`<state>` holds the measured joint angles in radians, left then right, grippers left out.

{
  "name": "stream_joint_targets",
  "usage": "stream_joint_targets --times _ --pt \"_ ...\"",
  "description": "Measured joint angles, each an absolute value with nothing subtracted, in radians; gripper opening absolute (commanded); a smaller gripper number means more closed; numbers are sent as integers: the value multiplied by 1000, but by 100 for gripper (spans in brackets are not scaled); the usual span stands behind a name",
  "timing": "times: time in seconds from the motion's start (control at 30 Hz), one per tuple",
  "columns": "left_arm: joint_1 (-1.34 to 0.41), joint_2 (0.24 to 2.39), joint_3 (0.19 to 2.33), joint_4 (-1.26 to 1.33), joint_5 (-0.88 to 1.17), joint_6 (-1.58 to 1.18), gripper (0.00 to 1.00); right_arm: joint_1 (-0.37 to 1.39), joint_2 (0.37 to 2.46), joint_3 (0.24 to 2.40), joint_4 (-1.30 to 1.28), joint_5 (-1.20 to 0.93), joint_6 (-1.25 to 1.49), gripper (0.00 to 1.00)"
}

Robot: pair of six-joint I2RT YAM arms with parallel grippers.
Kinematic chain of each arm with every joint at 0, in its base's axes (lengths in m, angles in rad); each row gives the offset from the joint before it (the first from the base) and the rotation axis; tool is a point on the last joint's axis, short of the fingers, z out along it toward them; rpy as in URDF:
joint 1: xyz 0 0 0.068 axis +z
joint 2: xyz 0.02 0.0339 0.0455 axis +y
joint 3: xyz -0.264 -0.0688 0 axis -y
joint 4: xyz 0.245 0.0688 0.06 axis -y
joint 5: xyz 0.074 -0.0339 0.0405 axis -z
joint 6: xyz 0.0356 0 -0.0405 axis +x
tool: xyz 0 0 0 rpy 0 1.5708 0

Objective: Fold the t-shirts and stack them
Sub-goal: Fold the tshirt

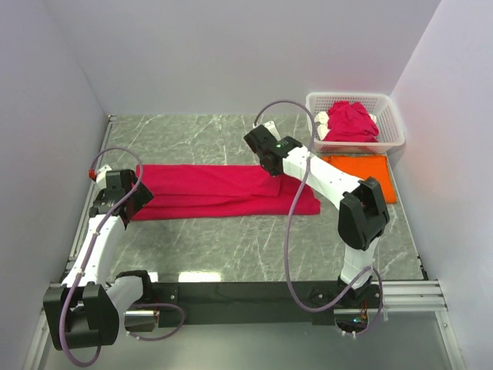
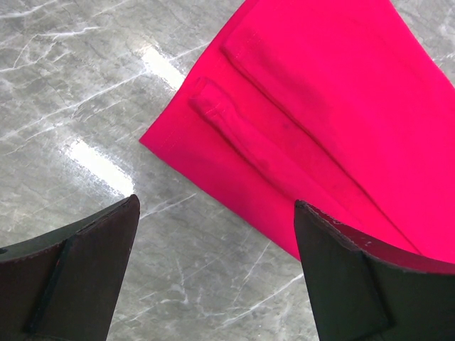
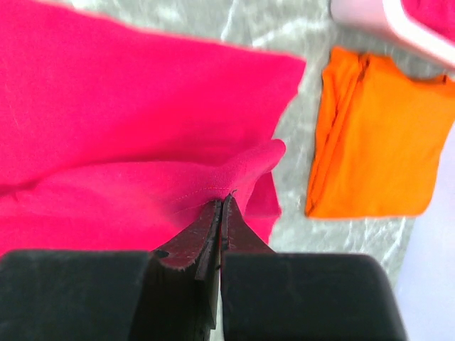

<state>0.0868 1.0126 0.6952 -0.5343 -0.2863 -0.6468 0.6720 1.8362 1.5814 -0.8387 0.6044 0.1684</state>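
Observation:
A crimson-pink t-shirt, folded into a long band, lies across the middle of the table. My right gripper is over its far edge towards the right end. In the right wrist view this gripper is shut on a raised fold of the pink t-shirt at its stitched hem. My left gripper hovers at the band's left end. Its jaws stand wide open over bare table, and the shirt's corner with a tucked sleeve lies just ahead. A folded orange t-shirt lies at the right.
A white lattice basket stands at the back right corner holding crumpled pink cloth. Its rim shows at the top of the right wrist view. White walls close in the table on the left, back and right.

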Motion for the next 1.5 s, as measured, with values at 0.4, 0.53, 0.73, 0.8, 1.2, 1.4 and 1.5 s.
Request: stream_joint_targets --times 0.4,0.53,0.73,0.8,1.2,1.4,1.5 --pt "82 1026 695 -534 -286 -646 95 602 1988 1657 -767 567 133 0" --pt "81 1028 695 -534 -286 -646 94 574 2013 1673 -760 540 133 0" --pt "80 1034 695 -534 -286 -647 93 538 2028 1683 -751 505 156 0" --pt "80 1039 695 -534 -286 -647 93 526 2035 1683 -750 487 169 4" --pt "81 1120 698 -536 -288 -671 88 474 2008 1637 -720 323 279 43" --pt "95 1261 753 -546 -289 -697 77 380 1758 1327 -640 198 383 44" --pt "97 1318 791 -546 -289 -704 70 279 1622 1164 -587 126 437 44"
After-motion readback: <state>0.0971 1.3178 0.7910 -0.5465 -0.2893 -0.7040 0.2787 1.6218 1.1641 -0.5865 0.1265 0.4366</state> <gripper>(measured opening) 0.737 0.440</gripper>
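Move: The right hand holds the lifted sleeve edge of the red t-shirt. Its laying place by the shirt's far edge is about 7 cm ahead, 1 cm right and 13 cm below; the orange shirt lies some 5 cm ahead and 23 cm right, the basket 19 cm ahead and 22 cm right. From the open left hand, the t-shirt's near-left corner is roughly 4 cm ahead, 6 cm left and 10 cm below, its far-left corner 20 cm ahead, 4 cm left. Still pinching the sleeve edge, the right hand carries it about 6 cm forward and 6 cm down towards the shirt's far edge, opens and lets go, then swings some 8 cm right and back over the shirt's right end, left side rolling up about 30 degrees and turning clockwise. Late on, the left hand sinks 4.5 cm towards the near-left edge, tipping down and starting to close; no touch is seen. ##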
